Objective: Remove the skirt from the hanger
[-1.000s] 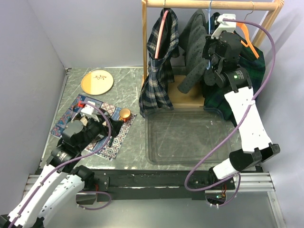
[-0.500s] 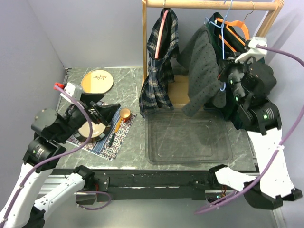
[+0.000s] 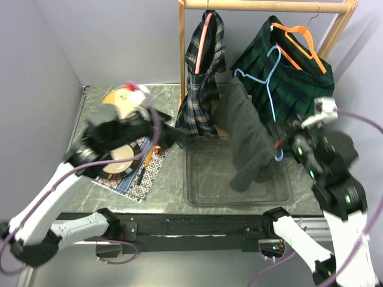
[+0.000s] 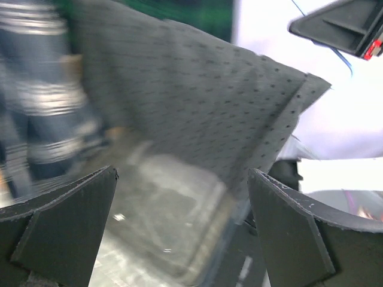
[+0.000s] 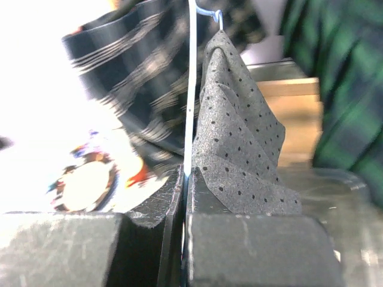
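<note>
The grey dotted skirt (image 3: 245, 137) hangs from a light blue wire hanger (image 3: 267, 81), off the rail and above the clear tray (image 3: 203, 185). My right gripper (image 3: 280, 142) is shut on the hanger's wire at its lower right. In the right wrist view the wire (image 5: 190, 89) runs up from between my closed right gripper (image 5: 185, 185), with the skirt (image 5: 239, 137) draped just beyond. My left gripper (image 3: 178, 136) is raised and open, left of the skirt. In the left wrist view the skirt (image 4: 197, 101) fills the space ahead of the left gripper (image 4: 182, 221), apart from it.
A wooden rail (image 3: 263, 6) carries a dark plaid garment (image 3: 200, 89) on a pink hanger and a green plaid garment (image 3: 299, 78) on an orange hanger. A patterned mat (image 3: 143, 179) with a plate (image 3: 116, 158) lies at the left.
My right arm has pulled the blue hanger with the skirt off the rail and toward the near side, over the tray. My left arm rose from the mat and swung right toward the skirt.
</note>
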You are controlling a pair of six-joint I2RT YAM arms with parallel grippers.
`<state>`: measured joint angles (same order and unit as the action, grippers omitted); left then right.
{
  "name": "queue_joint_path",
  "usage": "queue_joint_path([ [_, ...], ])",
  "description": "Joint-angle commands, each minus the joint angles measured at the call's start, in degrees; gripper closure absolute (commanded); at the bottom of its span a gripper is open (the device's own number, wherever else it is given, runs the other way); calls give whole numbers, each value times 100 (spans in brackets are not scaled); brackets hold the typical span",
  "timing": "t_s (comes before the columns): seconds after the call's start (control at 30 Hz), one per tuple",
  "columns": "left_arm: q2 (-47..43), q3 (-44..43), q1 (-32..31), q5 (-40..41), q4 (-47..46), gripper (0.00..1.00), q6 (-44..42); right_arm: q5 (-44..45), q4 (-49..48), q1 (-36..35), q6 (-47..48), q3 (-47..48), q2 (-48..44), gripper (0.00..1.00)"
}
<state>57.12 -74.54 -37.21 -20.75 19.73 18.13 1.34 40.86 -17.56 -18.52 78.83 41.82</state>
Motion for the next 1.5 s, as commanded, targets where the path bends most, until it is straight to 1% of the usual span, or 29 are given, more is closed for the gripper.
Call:
queue_joint_path([
  [0.0,482,-526,-1163,604,-425,3,-81,-766,-983,25,-669,-261,-640,100],
  [0.03,580,-587,-1609,773,-495,3,-108,-785,-1027,25,-731,-306,-719,100],
  [0.1,886,-772,-2007,958,-575,3,-204,-794,-1141,25,-898,-455,-903,100],
  [0.13,993,-842,-2349,1055,-610,3,-231,-785,-1168,25,-942,-482,-965,100],
  [0.3,1747,-1264,-3115,1249,-628,3,-327,-820,-1352,25,-1250,-517,-1176,100],
  [0.33,1854,-1325,-3369,1336,-610,3,-371,-803,-1388,25,-1285,-526,-1203,100],
  [0.43,2250,-1484,-3818,1950,-557,3,-556,-767,-1458,25,-1425,-526,-1247,100],
  [0.53,2610,-1589,-4047,2408,-610,3,-653,-732,-1528,16,-1522,-517,-1282,100],
  [0.57,2689,-1624,-4092,2757,-636,3,-627,-741,-1563,25,-1540,-517,-1291,100],
  [0.7,2979,-1625,-4215,3251,-891,3,-653,-776,-1590,25,-1610,-474,-1335,100],
  [0.8,3033,-1555,-4285,3227,-1137,3,-697,-741,-1564,25,-1628,-482,-1361,100],
  [0.9,3050,-1476,-4303,3148,-1330,1,-688,-654,-1555,25,-1637,-543,-1414,100],
  [0.93,3068,-1449,-4312,3104,-1366,5,-688,-636,-1572,25,-1654,-570,-1440,100],
  [1.0,3112,-1396,-4321,3086,-1428,37,-697,-592,-1607,25,-1689,-649,-1466,100],
  [1.03,3129,-1414,-4321,3069,-1402,63,-697,-574,-1625,25,-1707,-667,-1484,100],
  [1.1,3165,-1466,-4330,3060,-1226,83,-697,-530,-1625,16,-1716,-711,-1502,100],
  [1.13,3165,-1562,-4330,3086,-1121,99,-671,-426,-1625,33,-1681,-720,-1502,100],
  [1.17,3130,-1581,-4330,3086,-972,99,-644,-303,-1590,25,-1655,-754,-1502,100],
  [1.33,2700,-1493,-4338,2989,-927,99,-381,637,-1573,16,-1505,-1141,-1563,100],
  [1.4,2523,-1589,-4347,2981,-717,99,-310,770,-1529,25,-1391,-1229,-1563,100],
  [1.47,2444,-1870,-4347,3042,-462,99,-249,989,-1450,25,-1303,-1264,-1537,100],
])
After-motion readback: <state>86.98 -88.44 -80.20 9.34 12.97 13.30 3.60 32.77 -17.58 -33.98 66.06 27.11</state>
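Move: The grey skirt hangs from the blue hanger held by the right hand; its near hem corner lies roughly 22 cm right of the left hand, 9 cm back and 7 cm lower. From the right hand, that corner is about 8 cm back and 8 cm below, about level sideways. The hanger's middle is some 10 cm ahead of the left hand and 18 cm right, slightly higher; the blue-white plaid skirt is about 18 cm ahead and 5 cm right. Left swings some 25 cm right and back, pinching the skirt hem; right draws hanger back, then slightly forward. ##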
